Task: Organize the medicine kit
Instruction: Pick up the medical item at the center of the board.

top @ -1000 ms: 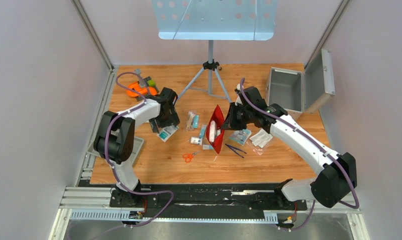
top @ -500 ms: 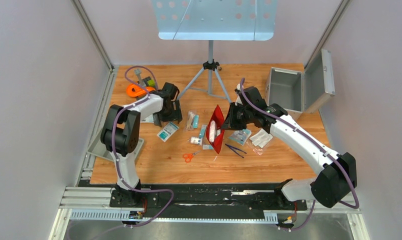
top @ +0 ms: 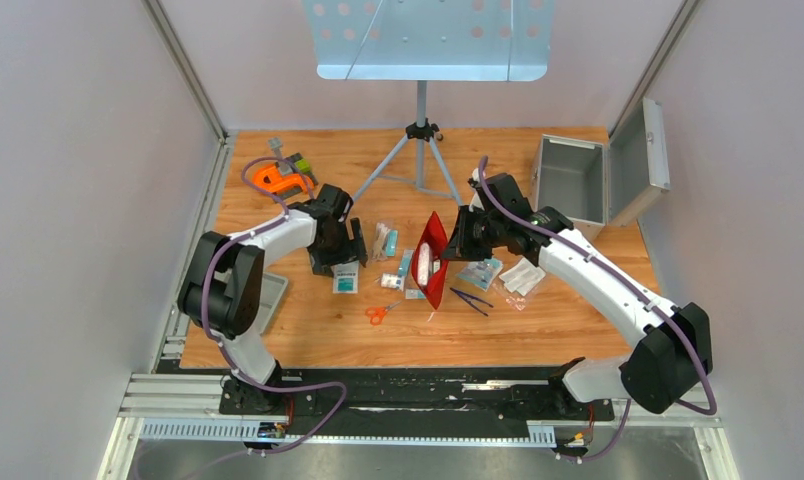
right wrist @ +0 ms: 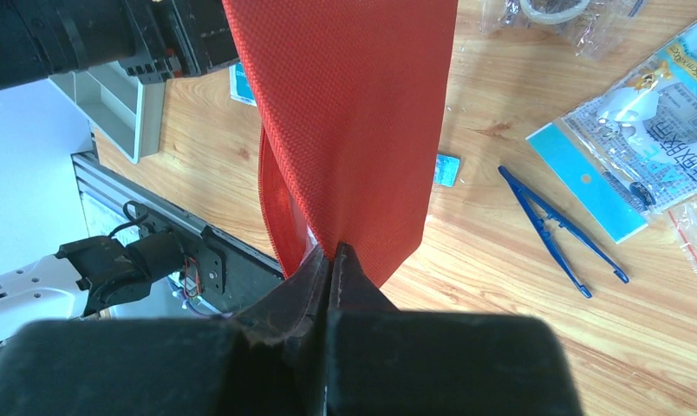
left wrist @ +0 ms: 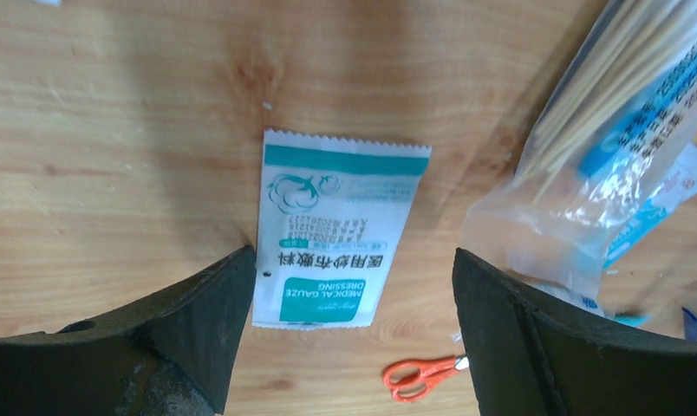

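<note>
The medicine kit (top: 574, 182), a silver-grey metal case, stands at the back right with its lid (top: 646, 158) swung open. My right gripper (top: 465, 236) is shut on the edge of a red fabric pouch (top: 433, 256), which hangs upright over the table. The wrist view shows the jaws of that gripper (right wrist: 332, 260) pinching the pouch (right wrist: 354, 113). My left gripper (top: 342, 260) hangs open just above a teal-and-white medical gauze packet (top: 345, 281). That packet (left wrist: 336, 234) lies flat on the wood between the fingers of the left gripper (left wrist: 354, 264), untouched.
Orange scissors (top: 377, 314), blue tweezers (top: 471, 299), a bag of cotton swabs (left wrist: 605, 130) and several small packets (top: 523, 276) lie around the pouch. A grey plastic tray (top: 270, 298) sits at the left edge. A tripod stand (top: 420, 150) rises at the back.
My left gripper has shifted and turned a little and now hangs over the gauze packet, which lies slightly nearer and straighter. The right arm and pouch have not moved.
</note>
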{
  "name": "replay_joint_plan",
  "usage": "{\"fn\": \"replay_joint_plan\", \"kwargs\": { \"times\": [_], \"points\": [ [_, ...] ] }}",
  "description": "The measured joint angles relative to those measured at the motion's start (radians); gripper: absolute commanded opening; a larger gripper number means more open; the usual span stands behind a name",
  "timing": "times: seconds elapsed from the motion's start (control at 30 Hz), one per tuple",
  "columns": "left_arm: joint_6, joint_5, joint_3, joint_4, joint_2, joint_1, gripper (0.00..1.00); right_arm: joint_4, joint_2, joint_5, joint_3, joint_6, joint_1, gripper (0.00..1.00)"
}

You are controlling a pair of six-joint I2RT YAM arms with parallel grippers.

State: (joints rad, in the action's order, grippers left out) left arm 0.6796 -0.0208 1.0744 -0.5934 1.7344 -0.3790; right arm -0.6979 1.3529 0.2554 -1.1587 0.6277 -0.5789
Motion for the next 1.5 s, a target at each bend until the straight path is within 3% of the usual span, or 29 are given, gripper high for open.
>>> {"fn": "replay_joint_plan", "kwargs": {
  "times": [0.2, 0.5, 0.97, 1.27, 1.5],
  "points": [
    [0.026, -0.029, -0.047, 0.001, -0.039, -0.006, 0.89, 0.000, 0.002, 0.001, 0.000, 0.000, 0.000, 0.00],
    [0.032, 0.049, -0.031, -0.023, -0.018, -0.023, 0.80, 0.004, 0.001, 0.001, 0.000, 0.001, 0.000, 0.00],
    [0.033, 0.154, 0.003, -0.088, 0.021, -0.053, 0.47, 0.006, 0.001, 0.000, 0.000, 0.010, 0.000, 0.00],
    [0.037, 0.165, 0.005, -0.093, 0.016, -0.053, 0.41, 0.006, 0.001, 0.000, 0.000, 0.011, 0.000, 0.00],
    [0.040, 0.183, 0.003, -0.119, -0.002, -0.053, 0.25, 0.007, 0.001, 0.000, 0.000, 0.011, 0.000, 0.00]
  ]
}}
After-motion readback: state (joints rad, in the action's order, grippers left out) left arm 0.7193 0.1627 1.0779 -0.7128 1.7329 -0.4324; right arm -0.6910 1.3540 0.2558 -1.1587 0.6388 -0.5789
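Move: Just under the left hand's open fingers lies the medical gauze packet, its middle about 1 cm back and some 2 cm below. From this hand, the cotton swab bag is roughly 6 cm ahead and 8 cm to the right, the wrapped bandage roll 10 cm right and 2 cm back, and the orange scissors 9 cm back and 7 cm right. From the right hand, the packet is about 20 cm left, 3 cm ahead and 17 cm below. Easing back about 1.5 cm over the gauze packet, the left hand then swings some 2.5 cm to its left and sinks about 1 cm, its left side rolling up about 10 degrees. The wide-open fingers close to roughly a third and pinch the packet's near half from its two sides, the hand just starting to rise again at the end. ##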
